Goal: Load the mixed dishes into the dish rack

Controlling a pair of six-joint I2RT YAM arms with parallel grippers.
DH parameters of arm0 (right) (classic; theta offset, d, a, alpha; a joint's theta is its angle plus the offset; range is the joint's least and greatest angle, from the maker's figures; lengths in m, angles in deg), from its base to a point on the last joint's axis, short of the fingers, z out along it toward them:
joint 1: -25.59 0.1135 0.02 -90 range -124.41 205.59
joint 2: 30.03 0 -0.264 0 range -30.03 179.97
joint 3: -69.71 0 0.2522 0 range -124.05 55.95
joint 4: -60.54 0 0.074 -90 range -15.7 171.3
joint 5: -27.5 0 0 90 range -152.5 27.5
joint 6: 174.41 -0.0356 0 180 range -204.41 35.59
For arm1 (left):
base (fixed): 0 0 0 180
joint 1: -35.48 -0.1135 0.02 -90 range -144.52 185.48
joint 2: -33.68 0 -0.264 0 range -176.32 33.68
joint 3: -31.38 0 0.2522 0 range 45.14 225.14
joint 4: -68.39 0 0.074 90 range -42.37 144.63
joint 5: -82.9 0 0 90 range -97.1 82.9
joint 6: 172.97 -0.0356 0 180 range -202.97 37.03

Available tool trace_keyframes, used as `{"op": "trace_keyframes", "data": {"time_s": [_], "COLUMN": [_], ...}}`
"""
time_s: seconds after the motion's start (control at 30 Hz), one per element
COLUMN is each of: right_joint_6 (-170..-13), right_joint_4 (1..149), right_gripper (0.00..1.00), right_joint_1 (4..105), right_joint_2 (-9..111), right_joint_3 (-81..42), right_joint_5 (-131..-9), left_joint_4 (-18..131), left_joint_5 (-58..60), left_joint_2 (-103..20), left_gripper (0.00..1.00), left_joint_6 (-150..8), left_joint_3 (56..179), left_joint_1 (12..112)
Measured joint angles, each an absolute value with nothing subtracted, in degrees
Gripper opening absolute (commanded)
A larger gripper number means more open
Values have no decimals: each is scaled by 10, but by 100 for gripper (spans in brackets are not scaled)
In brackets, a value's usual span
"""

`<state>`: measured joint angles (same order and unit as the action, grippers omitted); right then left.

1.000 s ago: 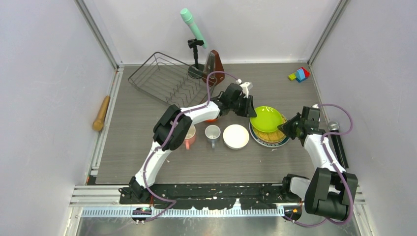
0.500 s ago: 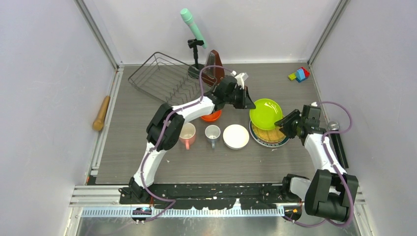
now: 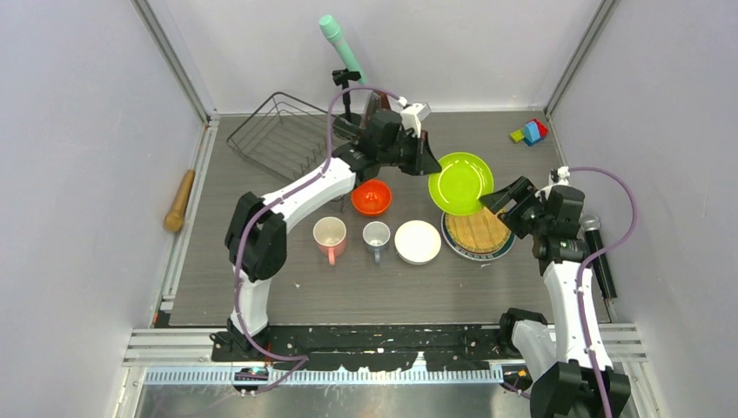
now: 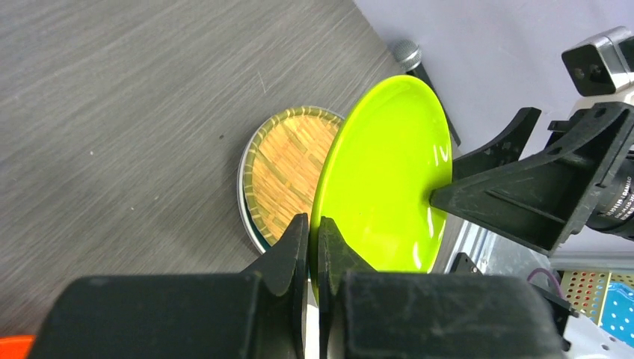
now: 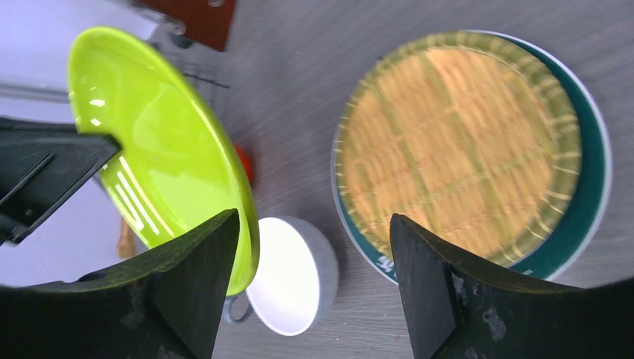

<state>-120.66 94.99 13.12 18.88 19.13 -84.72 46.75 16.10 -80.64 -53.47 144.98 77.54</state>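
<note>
My left gripper (image 3: 431, 165) is shut on the rim of the lime-green plate (image 3: 460, 183), which hangs tilted on edge above the table. In the left wrist view its jaws pinch the plate's (image 4: 381, 187) lower edge. My right gripper (image 3: 503, 198) stands open just right of the plate, one finger beside the rim (image 5: 157, 157), holding nothing. The tan plate (image 3: 476, 231) lies on the teal-rimmed plate (image 3: 502, 249). The white bowl (image 3: 418, 241), grey-blue mug (image 3: 376, 237), pink mug (image 3: 330, 237) and orange-red bowl (image 3: 372, 197) stand on the table. The dish rack (image 3: 291, 139) sits at the back left.
A mint microphone on a stand (image 3: 339, 52) and a brown block (image 3: 383, 109) stand behind the rack. A wooden roller (image 3: 180, 200) lies off the table's left edge, toy blocks (image 3: 529, 132) at the back right, a black microphone (image 3: 596, 252) along the right edge.
The right gripper has opened and let go of the lime-green plate. The left gripper closed on its rim and carried it up and back, off the tan plate.
</note>
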Motion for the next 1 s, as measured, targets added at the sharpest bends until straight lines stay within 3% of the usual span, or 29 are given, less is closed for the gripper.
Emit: {"op": "trace_keyframes", "data": {"time_s": [0.13,0.37,0.57,0.7,0.87,1.0], "right_joint_6": [-1205,-1223,-1241,-1247,-1251,-1250], "right_joint_4": [929,884,866,863,863,863], "right_gripper": [75,56,55,49,54,47], "right_joint_1": [131,131,133,138,143,143], "right_joint_2": [173,174,185,190,205,208], "right_joint_3": [168,139,132,130,118,115], "right_joint_5": [-900,-962,-996,-1003,-1006,-1006], "left_joint_4": [453,427,419,417,417,416], "left_joint_5": [171,177,185,191,200,213], "left_joint_2": [-773,-729,-717,-717,-717,-717], "left_gripper": [0,0,0,0,0,0], "left_joint_6": [-549,-570,-577,-577,-577,-577], "left_joint_3": [1445,1431,1421,1420,1420,1420], "left_joint_1": [766,760,761,761,761,761]}}
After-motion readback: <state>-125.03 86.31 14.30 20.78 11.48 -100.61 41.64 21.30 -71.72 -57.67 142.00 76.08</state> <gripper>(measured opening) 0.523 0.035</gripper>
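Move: The lime-green plate, held by its edge in the left hand, has its middle 10 cm left of the open right hand, 6 cm ahead, slightly higher; the bamboo-topped plate stack lies about 4 cm left, 1 ahead and 12 below that hand. From the left hand, the dish rack's middle is roughly 33 cm left and 14 ahead, the orange bowl 15 left and 2 ahead, the white bowl 2 left and 10 back, all well below. The lime-green plate is carried up about 4 cm by the left hand, which also draws it some 3 cm left and 3 cm back, its pinch kept shut. The right hand climbs about 9 cm and goes 4 cm left after the plate, tipping its fingers up and turning counter-clockwise, some 15 degrees each; its fingers narrow partway around the near rim without clamping. ##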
